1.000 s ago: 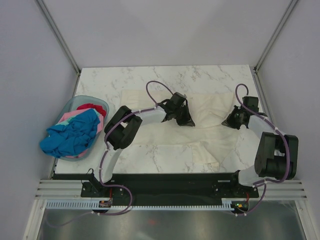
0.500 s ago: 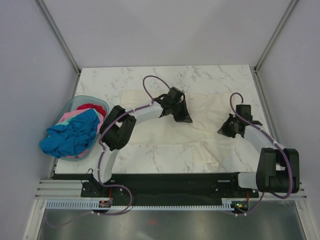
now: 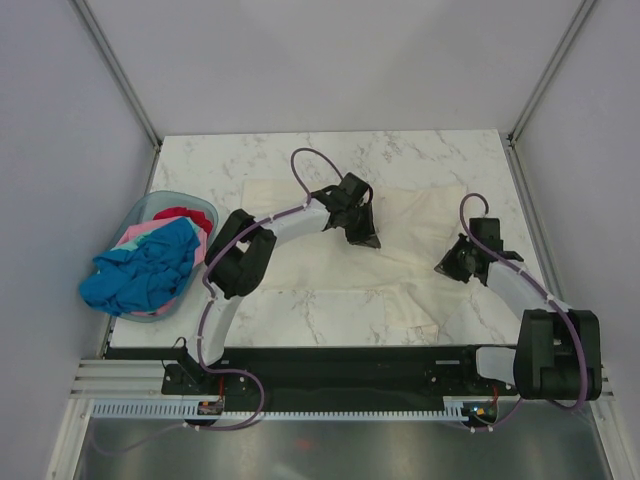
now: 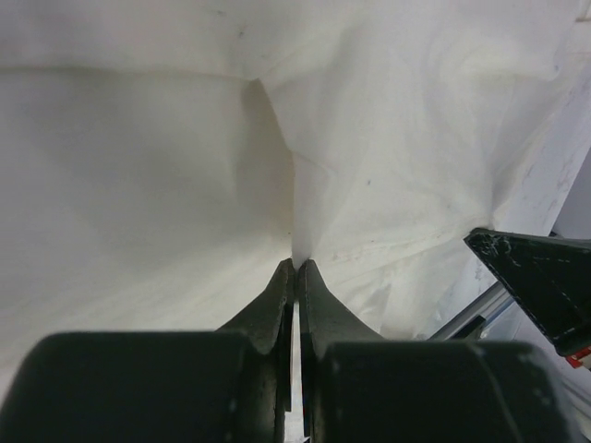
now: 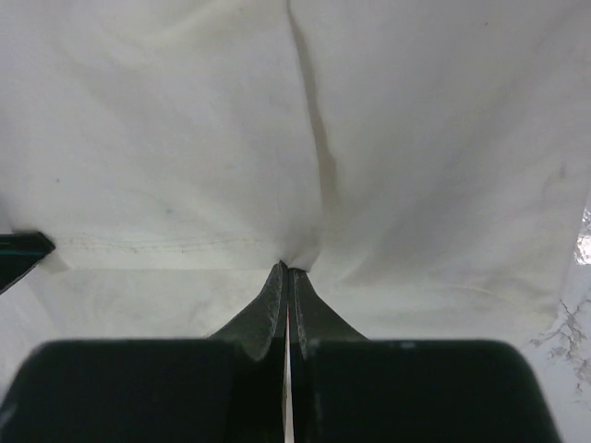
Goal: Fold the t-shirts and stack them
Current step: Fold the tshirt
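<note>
A cream-white t-shirt (image 3: 412, 212) lies partly spread on the marble table (image 3: 300, 160), with a folded flap near the front (image 3: 410, 305). My left gripper (image 3: 366, 236) is over its middle, shut on a pinch of the cream cloth (image 4: 138, 166), which rises in a ridge from the fingertips (image 4: 295, 262). At the shirt's right part my right gripper (image 3: 446, 268) is shut on another pinch of cloth (image 5: 185, 138), gathered at its tips (image 5: 287, 267). Bright blue (image 3: 145, 272), pink (image 3: 138, 233) and red (image 3: 180, 213) t-shirts are heaped in the basket.
A pale blue plastic basket (image 3: 134, 209) stands at the table's left edge, the blue shirt hanging over its near rim. Grey walls and metal posts close in the table on three sides. Bare marble shows behind the shirt and at the front left (image 3: 300, 310).
My right gripper has drawn its pinch of cream cloth nearer and a little leftward. The left gripper has shifted only slightly and keeps its hold.
</note>
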You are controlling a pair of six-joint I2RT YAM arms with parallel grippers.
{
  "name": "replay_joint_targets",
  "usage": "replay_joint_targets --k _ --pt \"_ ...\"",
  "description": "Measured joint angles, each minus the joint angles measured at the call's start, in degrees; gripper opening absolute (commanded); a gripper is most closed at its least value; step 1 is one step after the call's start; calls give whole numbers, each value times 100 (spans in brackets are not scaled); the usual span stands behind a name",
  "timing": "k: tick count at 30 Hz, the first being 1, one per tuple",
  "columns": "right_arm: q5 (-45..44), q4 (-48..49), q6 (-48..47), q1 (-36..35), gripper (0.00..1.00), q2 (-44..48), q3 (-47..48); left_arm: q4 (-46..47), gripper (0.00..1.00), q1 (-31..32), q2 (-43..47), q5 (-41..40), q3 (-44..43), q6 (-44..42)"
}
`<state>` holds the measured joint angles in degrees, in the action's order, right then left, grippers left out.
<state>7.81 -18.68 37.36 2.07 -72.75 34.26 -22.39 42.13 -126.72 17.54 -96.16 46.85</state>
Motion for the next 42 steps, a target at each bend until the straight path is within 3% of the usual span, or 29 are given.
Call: replay_joint_targets --k 8,12,14,17,21,28,36,42 --pt "-186 155 433 -321 0 509 -146 -302 8 -2 -90 -149 -170 -129" --pt "-382 251 651 -616 1 586 -343 -387 18 -7 -120 -212 -214 -181" --pt "-468 280 739 -636 9 586 -431 -459 25 -7 -120 -254 -238 -214" --pt "-629 247 774 -634 36 577 -444 -627 30 -7 -120 -382 -273 -267" --pt "-1069 -227 619 -634 45 411 -55 -940 39 -42 -118 -575 -400 -409" --pt "-1259 -461 2 -221 43 -605 1545 -1200 41 -476 57 -802 -662 -826" --pt "-896 -232 -896 343 50 -2404 3292 -1209 41 -1773 28 -765 -1110 -1196" --pt "-614 -140 -1351 551 52 -3403 4030 -1187 41 -2577 -481 -645 -1567 -1353"
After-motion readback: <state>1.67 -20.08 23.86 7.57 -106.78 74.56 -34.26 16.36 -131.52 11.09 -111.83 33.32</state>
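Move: Both shut grippers are on the near hem of the folded-over flap of the t-shirt. From the left hand, the stretch of the shirt's far edge to go for is about 20 cm ahead and 20 cm left; its far left corner is some 32 cm left, also 20 cm ahead. From the right hand, the far right corner is roughly 23 cm ahead and 7 cm right, the near sleeve about 9 cm back and 7 cm left. All lie about 1 cm below. Hold the left gripper almost still on the flap while the right lifts slightly and draws its hem corner about 2 cm left, then sinks again. Open both and come free of the cloth, then sweep over the shirt to its far edge: left gripper some 20 cm left and 17 cm forward, turning nearly 20 degrees counter-clockwise; right gripper about 18 cm forward, drifting right, towards the far right corner. Arrive open, a few centimetres higher. ##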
